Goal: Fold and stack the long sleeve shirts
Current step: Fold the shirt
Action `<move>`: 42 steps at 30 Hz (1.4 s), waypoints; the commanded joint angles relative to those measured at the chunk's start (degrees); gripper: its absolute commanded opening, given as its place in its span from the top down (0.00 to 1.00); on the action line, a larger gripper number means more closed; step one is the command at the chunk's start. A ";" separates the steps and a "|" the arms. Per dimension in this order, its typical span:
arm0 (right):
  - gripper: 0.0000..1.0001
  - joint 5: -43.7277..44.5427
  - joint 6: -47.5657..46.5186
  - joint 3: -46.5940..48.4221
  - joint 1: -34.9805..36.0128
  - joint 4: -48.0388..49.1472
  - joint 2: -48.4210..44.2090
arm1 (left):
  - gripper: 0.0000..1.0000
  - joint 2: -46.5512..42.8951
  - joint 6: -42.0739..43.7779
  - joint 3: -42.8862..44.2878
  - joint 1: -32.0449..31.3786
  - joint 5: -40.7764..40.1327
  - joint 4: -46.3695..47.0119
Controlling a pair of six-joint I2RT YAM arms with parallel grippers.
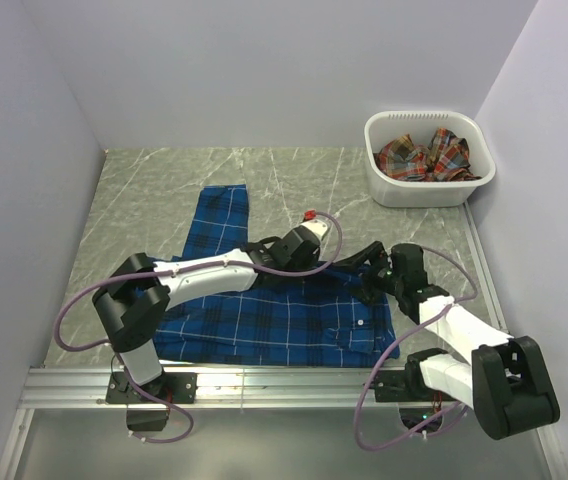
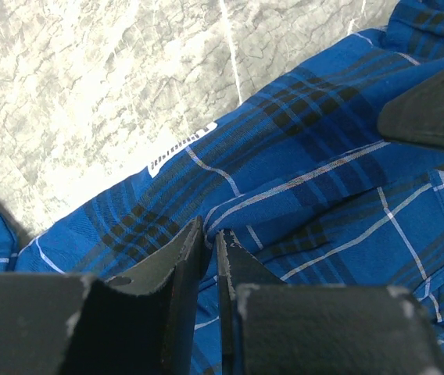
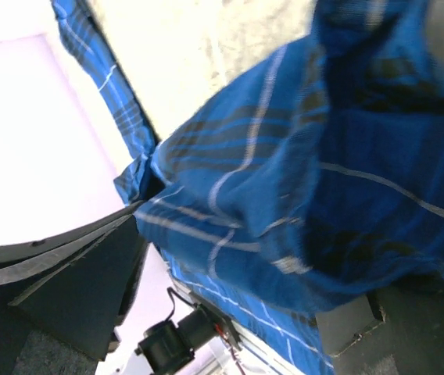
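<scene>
A royal blue plaid long sleeve shirt (image 1: 264, 322) lies spread on the marble table, one sleeve (image 1: 223, 212) stretching toward the back. My left gripper (image 1: 340, 264) reaches across it to its right part and is shut on a raised fold of the blue cloth (image 2: 300, 156), which sits pinched between the fingertips of this gripper (image 2: 210, 234). Just to the right, my right gripper (image 1: 368, 273) stands open, and bunched blue cloth (image 3: 300, 180) hangs between its wide-spread fingers (image 3: 58, 273). A red-orange plaid shirt (image 1: 424, 157) lies crumpled in the basket.
The white plastic basket (image 1: 430, 119) stands at the back right corner against the wall. One finger (image 2: 433, 105) of the right gripper shows close by in the left wrist view. Bare marble table (image 1: 154, 200) lies left of and behind the shirt.
</scene>
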 commanded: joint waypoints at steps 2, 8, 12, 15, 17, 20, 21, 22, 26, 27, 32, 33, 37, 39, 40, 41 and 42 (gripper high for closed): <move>0.09 5.75 0.93 -1.66 0.19 3.02 -0.67 | 0.81 -3.16 -0.92 -0.79 0.08 0.84 2.80; 0.13 10.24 -0.65 -4.47 -2.97 5.21 -2.78 | 0.81 -4.04 -1.36 -3.43 0.08 0.58 2.63; 0.19 10.42 -2.06 -5.35 -6.40 6.97 -3.39 | 0.81 -5.17 -2.06 -5.80 0.08 1.55 3.33; 0.21 10.77 -3.81 -5.35 -8.51 7.94 -4.01 | 0.80 -5.36 -2.33 -6.51 0.08 2.07 3.68; 0.26 11.03 -5.13 -5.26 -9.65 8.64 -4.45 | 0.80 -5.18 -2.33 -6.51 0.08 2.08 3.59; 0.36 11.47 -7.15 -4.65 -10.18 8.82 -5.85 | 0.80 -4.65 -2.33 -6.68 0.08 2.08 3.42; 0.41 11.65 -7.77 -3.78 -10.27 8.39 -6.81 | 0.80 -4.30 -2.33 -6.68 0.08 2.08 3.33; 0.49 11.65 -8.82 -3.16 -10.18 6.47 -7.26 | 0.80 -4.13 -2.24 -6.68 0.08 2.16 3.16; 0.66 11.21 -11.11 -1.75 -10.18 3.03 -10.16 | 0.80 -3.60 -2.59 -6.95 0.08 2.51 3.33; 0.69 11.12 -11.46 -1.23 -10.27 2.15 -11.03 | 0.80 -3.51 -2.51 -7.21 0.08 2.60 3.50; 0.82 8.85 -14.27 0.88 -10.18 -4.09 -13.23 | 0.80 -3.33 -2.51 -6.95 0.08 2.34 3.07; 0.82 8.32 -15.58 2.28 -10.27 -5.40 -13.76 | 0.80 -3.25 -2.51 -6.77 0.08 1.99 2.98; 0.81 7.43 -19.02 6.24 -10.18 -14.80 -14.12 | 0.79 -3.33 -2.16 -6.95 0.08 1.90 2.45; 0.80 7.00 -20.07 6.86 -10.27 -17.88 -13.59 | 0.79 -3.51 -1.98 -7.03 0.08 2.16 2.45; 0.79 6.73 -20.34 6.69 -10.18 -20.16 -13.33 | 0.79 -3.34 -1.63 -7.03 0.08 2.69 2.10; 0.79 6.64 -20.52 6.52 -10.27 -21.31 -12.98 | 0.79 -3.25 -1.45 -6.86 0.08 3.21 1.40; 0.78 6.64 -20.69 5.82 -10.36 -22.28 -12.54 | 0.78 -2.81 -1.28 -6.60 0.08 3.57 1.14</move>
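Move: The right hand, fingers wide open over the bunched cloth, has the shirt's loose right-hand end of the upper fold about 6 cm to its right, 2 cm ahead and a couple of cm below; the button stands about 11 cm back and 3 cm to its right, some 5 cm lower. From the left hand, which already pinches that fold, the same end lies about 13 cm to the right, roughly level ahead and 3 cm lower, and the flat sleeve about 20 cm left and 9 cm ahead. The right hand sinks about 2 cm with its fingers open, then sweeps some 7 cm to its right and 3 cm forward along the fold, turning clockwise about 15 degrees; at the end of that sweep its fingers close and pinch the shirt's loose end, and it rises about 5 cm from its lowest point, easing back a little while its fingertips tip up and its left side dips. Meanwhile the left hand keeps its pinch on the fold and shifts about 2 cm each back, left and down, away from the right hand, then holds there. ##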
